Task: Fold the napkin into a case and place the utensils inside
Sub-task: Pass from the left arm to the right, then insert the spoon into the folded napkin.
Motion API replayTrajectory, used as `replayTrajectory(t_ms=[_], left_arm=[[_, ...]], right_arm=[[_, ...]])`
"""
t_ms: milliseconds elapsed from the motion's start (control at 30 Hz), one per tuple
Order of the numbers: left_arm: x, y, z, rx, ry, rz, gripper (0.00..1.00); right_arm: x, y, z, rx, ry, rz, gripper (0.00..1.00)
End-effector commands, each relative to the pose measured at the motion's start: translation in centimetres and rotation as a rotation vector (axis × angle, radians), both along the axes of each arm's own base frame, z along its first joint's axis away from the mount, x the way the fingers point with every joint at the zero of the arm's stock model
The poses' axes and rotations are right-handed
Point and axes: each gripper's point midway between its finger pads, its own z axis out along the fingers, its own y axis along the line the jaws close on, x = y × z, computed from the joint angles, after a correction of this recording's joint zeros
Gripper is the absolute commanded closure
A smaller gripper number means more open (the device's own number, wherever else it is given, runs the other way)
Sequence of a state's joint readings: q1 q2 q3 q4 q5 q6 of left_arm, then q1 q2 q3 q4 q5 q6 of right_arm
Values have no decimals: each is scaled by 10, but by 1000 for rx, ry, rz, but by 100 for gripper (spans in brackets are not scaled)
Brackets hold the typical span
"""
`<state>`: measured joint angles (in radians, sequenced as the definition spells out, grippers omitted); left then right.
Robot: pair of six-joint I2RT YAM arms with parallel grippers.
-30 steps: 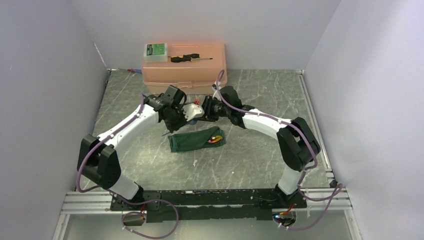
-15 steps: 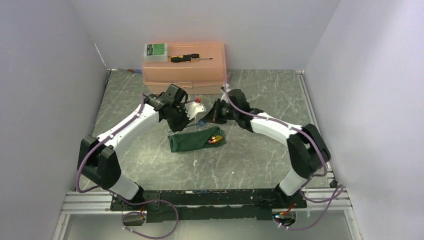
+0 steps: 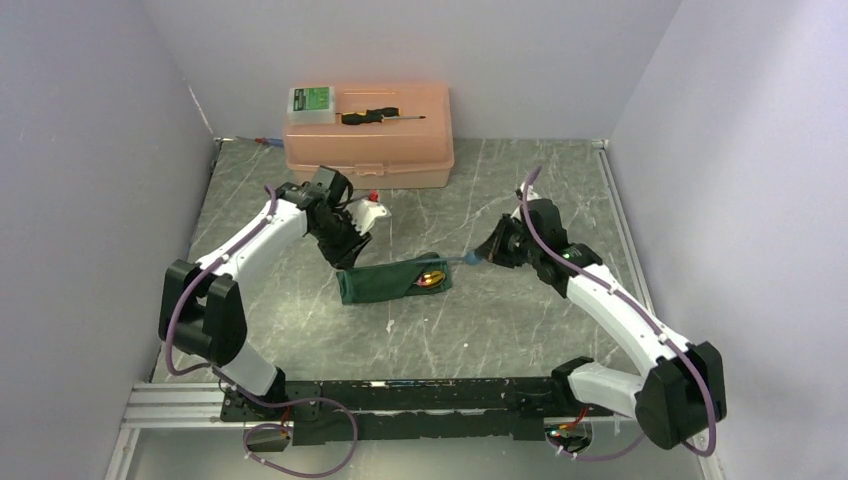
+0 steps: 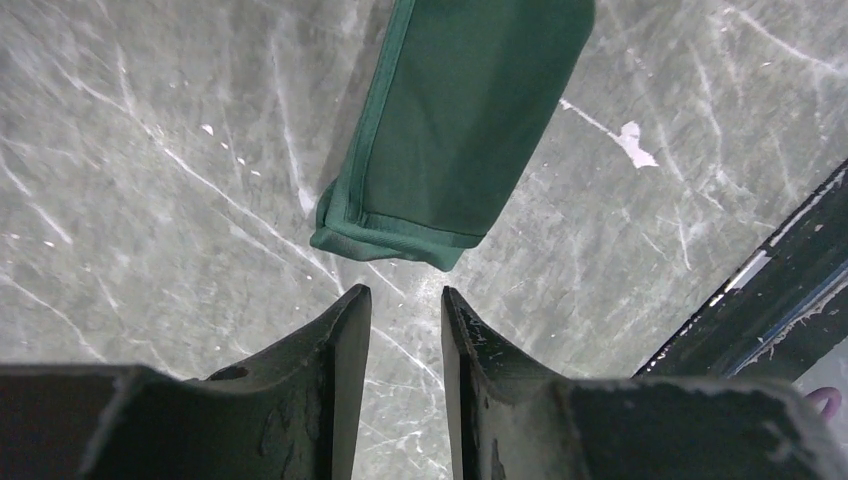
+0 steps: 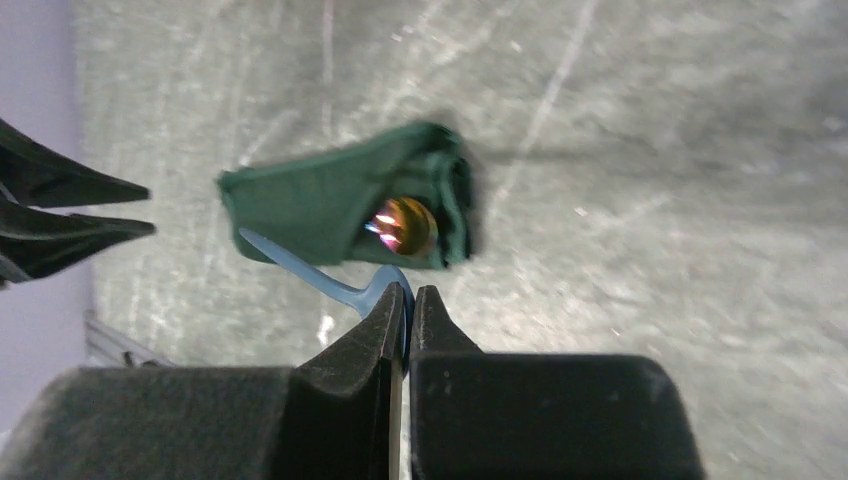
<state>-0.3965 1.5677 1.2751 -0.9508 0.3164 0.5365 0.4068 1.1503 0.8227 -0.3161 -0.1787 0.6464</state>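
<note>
The dark green napkin (image 3: 385, 282) lies folded into a long case mid-table. A utensil's shiny gold head (image 3: 430, 279) shows at its right mouth. In the right wrist view the napkin (image 5: 320, 200) and gold head (image 5: 403, 224) lie just ahead of my right gripper (image 5: 408, 292). That gripper is shut on the rounded end of a thin bluish-silver utensil (image 5: 300, 265), whose other end points at the napkin. From above, the right gripper (image 3: 487, 254) hangs right of the napkin. My left gripper (image 4: 405, 295) is open and holds nothing, just short of the napkin's closed end (image 4: 395, 240).
A peach plastic box (image 3: 368, 150) stands at the back. A small green-labelled case (image 3: 311, 102) and a black-handled screwdriver (image 3: 380, 116) lie on its lid. Pale walls close in three sides. A black rail (image 4: 780, 290) runs along the table's near edge.
The grippers, close together above the napkin a second ago, have parted. The right one shut and swung right with the thin utensil. The left one opened and moved to the napkin's left end.
</note>
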Motion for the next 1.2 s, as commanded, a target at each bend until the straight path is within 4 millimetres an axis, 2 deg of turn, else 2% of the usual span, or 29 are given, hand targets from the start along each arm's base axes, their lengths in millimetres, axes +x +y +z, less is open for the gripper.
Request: replayTrajectory(t_ms=[0, 200, 500, 833, 1167], left_arm=[[-4, 13, -24, 10, 49, 10, 62], [2, 36, -57, 103, 18, 28, 64], [7, 43, -88, 138, -1, 37, 65], [4, 50, -104, 167, -22, 22, 66], [3, 52, -107, 175, -28, 14, 66]], right_arm=[[-26, -35, -21, -114, 67, -51, 100], [-40, -45, -33, -140, 110, -53, 100], [-28, -42, -43, -157, 119, -43, 100], [-11, -37, -51, -162, 111, -55, 100], [9, -16, -49, -144, 69, -47, 100]])
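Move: The napkin case's left end lies about 11 cm below the left gripper and 2 cm to its left, with no forward offset. The gold spoon in its right end is some 18 cm to the right and 2 cm ahead of that gripper. From the right gripper, already holding the blue spoon by its bowl, the pocket opening lies about 12 cm left, level forward and 15 cm below; the gold spoon bowl is 10 cm left and 1 cm ahead. Drop the left gripper about 10 cm to the napkin's left end, swinging 5 cm left early, fingers partly open and turned more upright. With the right, keep the blue spoon pinched, draw back and right while sinking, then keep lowering (about 7 cm in all) and ease forward and slightly left, tilting some 15 degrees so the handle dips towards the pocket opening. ##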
